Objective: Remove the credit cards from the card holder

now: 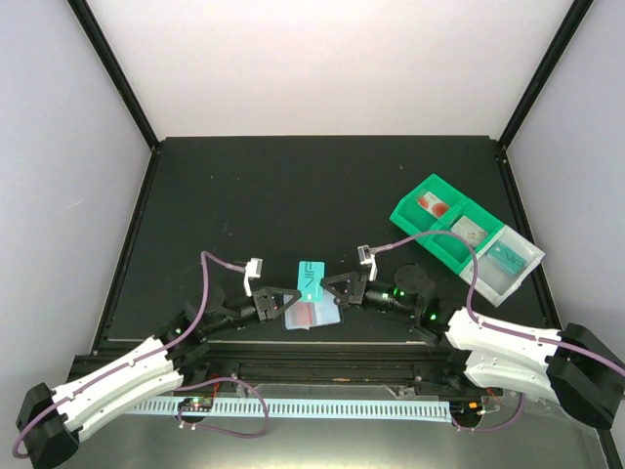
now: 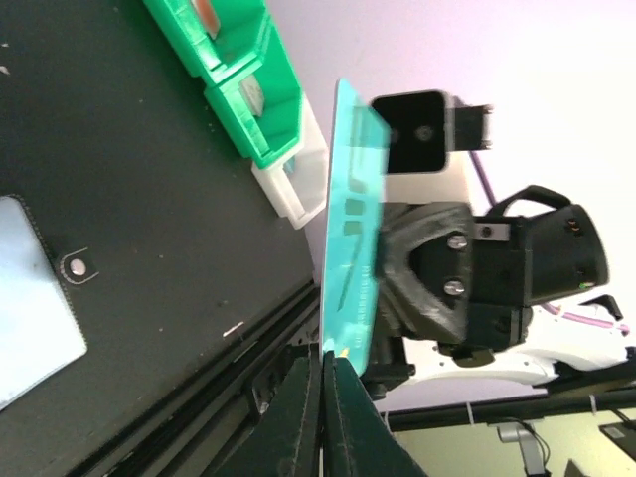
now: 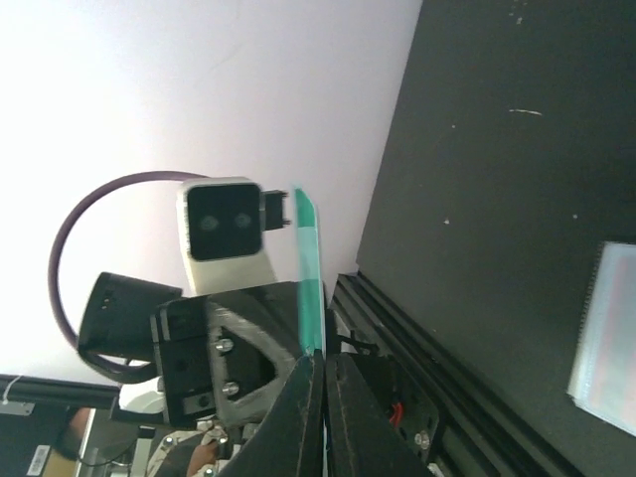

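Note:
A teal credit card [image 1: 310,277] stands on edge above the open card holder [image 1: 314,317], near the table's front edge. My left gripper [image 1: 291,299] is shut on the card's lower left edge, and my right gripper [image 1: 333,289] is shut on its right edge. In the left wrist view the teal card [image 2: 353,248] rises from my closed fingertips [image 2: 331,360]; the holder's pale inner side [image 2: 30,298] lies flat at the left. The right wrist view shows the card [image 3: 310,278] edge-on in my shut jaws [image 3: 323,360]. A reddish card shows in the holder's pocket [image 1: 306,314].
A green-and-clear compartment tray [image 1: 420,227] sits at the right rear with cards in its compartments. Black frame posts stand at the table's back corners. A metal rail [image 1: 322,344] runs along the front edge just below both grippers.

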Robot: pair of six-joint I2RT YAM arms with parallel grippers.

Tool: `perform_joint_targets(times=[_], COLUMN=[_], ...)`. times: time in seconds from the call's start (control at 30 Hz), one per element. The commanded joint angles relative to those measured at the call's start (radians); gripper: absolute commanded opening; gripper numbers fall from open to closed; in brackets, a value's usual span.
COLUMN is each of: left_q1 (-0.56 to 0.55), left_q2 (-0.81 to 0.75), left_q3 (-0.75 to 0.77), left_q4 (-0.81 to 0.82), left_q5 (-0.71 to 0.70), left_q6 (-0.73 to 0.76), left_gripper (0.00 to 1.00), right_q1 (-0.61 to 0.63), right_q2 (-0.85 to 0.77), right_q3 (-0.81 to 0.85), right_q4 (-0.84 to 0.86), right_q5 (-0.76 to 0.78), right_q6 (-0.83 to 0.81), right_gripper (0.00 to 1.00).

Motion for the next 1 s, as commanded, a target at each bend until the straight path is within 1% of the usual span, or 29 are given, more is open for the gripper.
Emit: perform_joint_targets(times=[0.0,0.03,0.13,0.27,0.4,0.53,0.63,0.77,0.9,0.97], left_q1=[0.007,0.007,0.007,0.007,0.007,0.007,0.007,0.007,0.007,0.007], left_q2=[-0.041,-0.053,-0.110,-0.173,-0.185,-0.173,-0.156,-0.108,-0.050,-0.032], left_q3=[-0.017,-0.018,-0.015,0.017,0.078,0.111,0.125,0.142,0.156,0.162], left_q4=[0.045,0.032,-0.017,-0.132,-0.319,-0.390,-0.395,-0.379,-0.357,-0.357], left_q5=[0.012,0.011,0.003,0.006,0.052,0.166,0.250,0.351,0.435,0.454], left_q6=[-0.004,0.013,0.052,0.141,0.262,0.347,0.396,0.446,0.473,0.486], left_gripper=[0.01,0.02,0.02,0.02,0.01,0.02,0.02,0.02,0.02,0.02], right_q1=[-0.001,-0.002,-0.003,-0.005,-0.010,-0.011,-0.011,-0.011,-0.011,-0.012], right_q2=[-0.023,-0.030,-0.073,-0.173,-0.224,-0.218,-0.183,-0.102,-0.022,0.010], right_q3=[-0.004,0.001,0.030,0.127,0.259,0.384,0.465,0.542,0.555,0.549], right_q4=[-0.013,-0.041,-0.166,-0.476,-0.774,-0.986,-1.080,-1.154,-1.147,-1.136], right_q5=[-0.019,-0.020,-0.016,0.046,0.079,0.033,-0.043,-0.144,-0.241,-0.281], right_q6=[-0.028,-0.047,-0.128,-0.316,-0.554,-0.742,-0.837,-0.916,-0.941,-0.947], right_gripper=[0.02,0.04,0.14,0.24,0.24,0.24,0.24,0.26,0.27,0.27])
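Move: Both hands already pinch the teal card by opposite sides. Its middle lies about 2 cm ahead and 3 cm right of the left hand, and about 1 cm ahead and 3 cm left of the right, at their height. The open card holder is on the table some 13 cm below, about 1 cm ahead and 3 cm right of the left hand. The table's near edge runs about 7 cm straight back from that hand. The left hand keeps its pinch and, after a small rise, draws the teal card back about 7 cm towards the table's near edge, turning clockwise by some 25 degrees. The right hand opens about a quarter and lets go of the card, first dipping slightly and drifting right, then rising to clear it and going back, and at last sinks some 3 cm towards the card's far right corner with its fingers still parted, tipping them downward and turning counter-clockwise. ##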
